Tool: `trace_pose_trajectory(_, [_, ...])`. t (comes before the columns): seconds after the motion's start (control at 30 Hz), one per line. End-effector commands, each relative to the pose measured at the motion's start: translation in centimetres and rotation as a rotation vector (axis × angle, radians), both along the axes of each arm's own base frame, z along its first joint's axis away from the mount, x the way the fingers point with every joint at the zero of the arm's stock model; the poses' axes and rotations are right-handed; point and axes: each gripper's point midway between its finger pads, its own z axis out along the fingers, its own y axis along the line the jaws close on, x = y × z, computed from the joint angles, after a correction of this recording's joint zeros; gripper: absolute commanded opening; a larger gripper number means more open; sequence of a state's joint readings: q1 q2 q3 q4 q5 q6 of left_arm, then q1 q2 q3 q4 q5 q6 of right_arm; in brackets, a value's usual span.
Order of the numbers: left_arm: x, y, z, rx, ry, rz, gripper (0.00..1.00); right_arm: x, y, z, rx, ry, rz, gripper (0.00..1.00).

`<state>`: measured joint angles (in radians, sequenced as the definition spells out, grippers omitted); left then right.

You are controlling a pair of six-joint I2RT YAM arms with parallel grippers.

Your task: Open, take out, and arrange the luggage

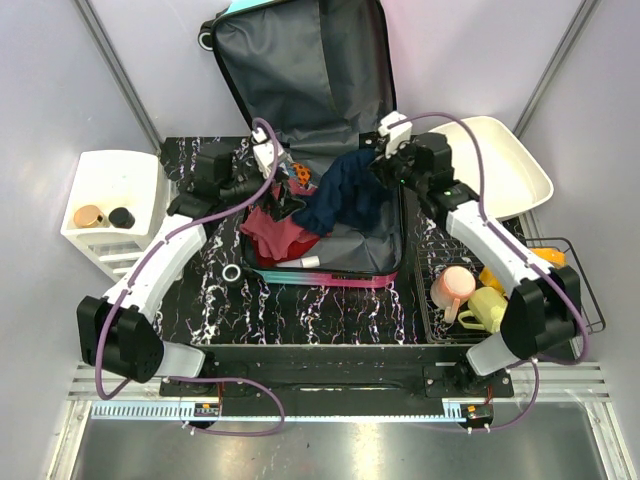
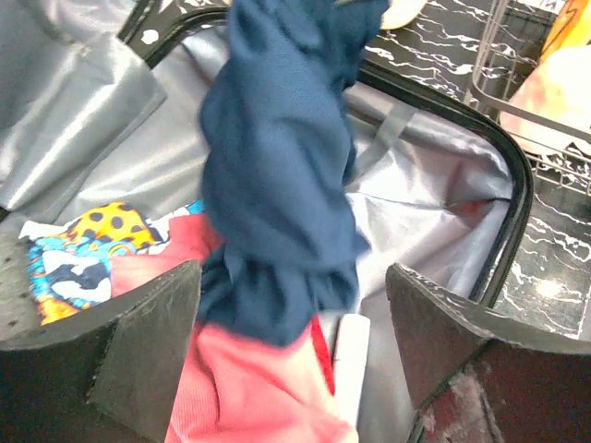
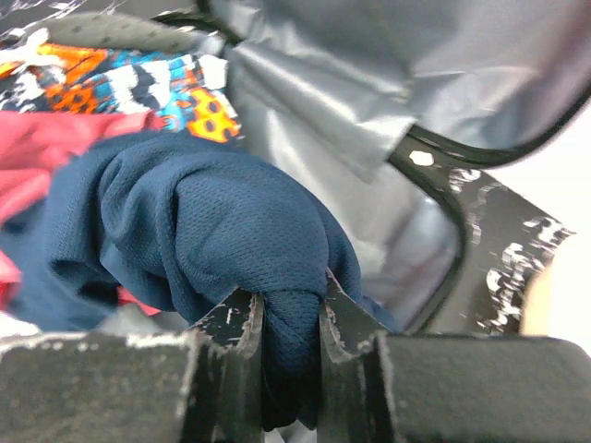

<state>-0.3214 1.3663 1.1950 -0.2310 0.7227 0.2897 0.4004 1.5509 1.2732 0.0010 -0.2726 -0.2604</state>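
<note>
The luggage [image 1: 295,70] lies open on the table, its grey-lined lid standing up at the back. My right gripper [image 3: 291,309] is shut on a navy blue mesh garment [image 3: 203,221], pinched between both fingers and lifted over the right half of the case [image 1: 345,195]. The left gripper [image 2: 294,277] is open, its fingers spread either side of the hanging navy garment [image 2: 277,185] without clamping it. Under it lie a red garment [image 2: 249,388], a white tube [image 2: 351,355] and a bright patterned cloth [image 2: 83,245].
A white oval tub [image 1: 500,165] sits at the back right. A black wire basket [image 1: 560,290] at the right holds a pink cup [image 1: 455,285] and a yellow cup [image 1: 485,305]. A white shelf unit [image 1: 105,200] stands at the left, with a small ring [image 1: 231,272] near the case.
</note>
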Motion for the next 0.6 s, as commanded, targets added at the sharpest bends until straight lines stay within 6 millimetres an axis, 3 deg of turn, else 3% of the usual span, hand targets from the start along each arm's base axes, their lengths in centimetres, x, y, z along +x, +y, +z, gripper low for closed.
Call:
trace_pose_trajectory(0.0, [0.4,1.4,5.8,-0.075,-0.076,0.054,0.86,0.3,-5.7,8.5,0.082,-0.161,-0.239,0.00])
trace_pose_trajectory(0.27, [-0.1,2.6,6.4,-0.083,-0.074,0.074,0.86,-0.1,-15.9,13.6,0.057,-0.300,-0.531,0.00])
trace_pose_trajectory(0.3, [0.0,2.7,6.4,-0.086,-0.070,0.075,0.86,0.1,-17.8,14.9,0.057,-0.329,-0.572,0.00])
trace_pose_trajectory(0.4, [-0.1,2.6,6.4,-0.096,-0.063,0.069,0.86,0.8,-20.6,17.5,0.040,-0.394,-0.618,0.00])
trace_pose_trajectory(0.47, [-0.1,2.4,6.4,-0.101,-0.058,0.064,0.86,2.0,-23.2,18.0,0.024,-0.404,-0.656,0.00])
trace_pose_trajectory(0.5, [0.0,2.4,6.4,-0.102,-0.057,0.065,0.86,2.3,-23.5,19.8,0.033,-0.438,-0.663,0.00])
trace_pose_trajectory(0.53, [0.0,2.4,6.4,-0.101,-0.055,0.065,0.86,3.3,-25.6,19.3,0.018,-0.428,-0.677,0.00])
trace_pose_trajectory(0.57, [-0.1,2.4,6.4,-0.101,-0.058,0.063,0.86,3.8,-26.1,19.7,0.012,-0.438,-0.677,0.00])
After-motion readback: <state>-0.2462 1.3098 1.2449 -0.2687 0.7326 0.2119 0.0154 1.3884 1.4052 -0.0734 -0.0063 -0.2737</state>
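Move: The navy garment already hangs from the right gripper. The white basin lies some 26 cm to that hand's right, about 8 cm farther out and 18 cm below; the pink mug is roughly 18 cm right and 16 cm back, the open suitcase's base centred about 11 cm left and level with the hand. From the empty left gripper, the rose garment lies about 10 cm below, 2 cm left and 1 cm ahead, with the patterned cloth about 11 cm ahead and 4 cm right. Sweep the right gripper quickly to the right, about 23 cm, rising some 12 cm as it goes, from over the suitcase towards the white basin, keeping the navy garment pinched and turning the hand clockwise some 35 degrees while its fingers tip up a little. Ease the left gripper up and a bit left, fingers staying open, above the rose garment, then hold it there. ##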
